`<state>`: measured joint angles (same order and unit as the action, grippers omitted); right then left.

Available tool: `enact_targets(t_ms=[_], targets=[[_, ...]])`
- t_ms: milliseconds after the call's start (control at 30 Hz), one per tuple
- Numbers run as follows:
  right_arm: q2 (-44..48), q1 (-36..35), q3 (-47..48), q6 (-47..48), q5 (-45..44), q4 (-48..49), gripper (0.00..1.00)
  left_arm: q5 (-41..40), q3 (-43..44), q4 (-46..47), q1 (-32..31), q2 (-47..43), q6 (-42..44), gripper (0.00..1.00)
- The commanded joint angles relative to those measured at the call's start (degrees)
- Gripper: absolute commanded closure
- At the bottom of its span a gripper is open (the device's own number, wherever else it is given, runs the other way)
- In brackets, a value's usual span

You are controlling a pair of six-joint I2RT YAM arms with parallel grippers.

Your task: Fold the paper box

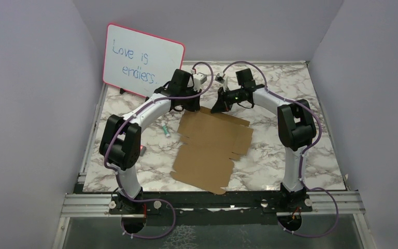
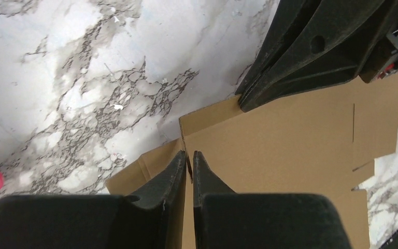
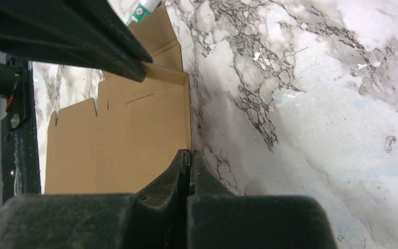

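Observation:
The paper box (image 1: 212,148) is a flat brown die-cut cardboard sheet with notched flaps, lying mid-table. Both grippers meet at its far edge. My left gripper (image 1: 190,107) is shut on the sheet's far left corner. In the left wrist view, a thin upright cardboard edge stands between the fingertips of the left gripper (image 2: 189,162). My right gripper (image 1: 219,108) sits at the same far edge. In the right wrist view, the right gripper (image 3: 189,154) is pressed shut where the edge of the paper box (image 3: 114,140) runs into its jaws. The right gripper's fingers (image 2: 300,67) also show in the left wrist view.
A pink-framed whiteboard (image 1: 142,61) with blue writing leans at the back left. A green-capped marker (image 1: 166,129) lies on the marble table (image 1: 279,157) left of the sheet. Grey walls close in the left, right and far sides.

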<state>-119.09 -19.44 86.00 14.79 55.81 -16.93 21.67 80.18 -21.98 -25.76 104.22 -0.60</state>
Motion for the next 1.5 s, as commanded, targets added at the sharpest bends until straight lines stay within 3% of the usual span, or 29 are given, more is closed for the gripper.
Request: enact_targets(t_ms=[0, 367, 633, 833, 1067, 1267, 1467], targets=[[1.3, -0.34, -0.65, -2.44, -4.92, 3.88, 0.99, -10.75, 0.77, 0.0, -3.21, -3.93, -4.87, 0.9], [2.24, -0.49, -1.76, -3.9, -6.08, 5.87, 0.99, -14.0, 0.41, 1.94, -7.02, -2.12, -9.29, 0.89], [3.44, -0.42, -2.84, -3.23, -6.58, 6.07, 0.99, -20.01, -1.09, -0.08, -6.01, -7.18, -7.41, 0.84], [5.52, -0.44, -5.51, -3.36, -5.95, 7.79, 0.99, -16.86, -12.93, 0.63, -0.93, -16.73, -9.51, 0.71], [7.14, -0.42, -6.99, -4.37, -4.88, 9.68, 0.99, -5.35, -29.59, 7.51, 5.62, -26.22, -17.26, 0.62], [8.07, -0.43, -7.93, -4.33, -4.06, 10.26, 0.99, 0.24, -39.1, 17.09, 6.75, -28.46, -25.11, 0.55], [8.57, -0.43, -8.47, -4.24, -3.06, 10.71, 0.99, 0.95, -44.47, 24.72, 6.78, -27.25, -29.38, 0.48]])
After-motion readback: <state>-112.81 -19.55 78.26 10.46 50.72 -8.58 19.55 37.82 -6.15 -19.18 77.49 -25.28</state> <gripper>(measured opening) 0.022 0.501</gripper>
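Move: The paper box's left-edge notches lie about 10 cm back, 5 cm left and 9 cm below the left hand, which is closed on the raised far-left corner at its fingertips. The glue stick lies some 12 cm left, 7 cm back and 10 cm below it. From the right hand, shut on the far flap at its fingertips, the notches are roughly 10 cm back, 14 cm left and 6 cm down. Left fingers open off the corner, swinging 11 cm back, left and down towards the notches; right keeps pinching. ##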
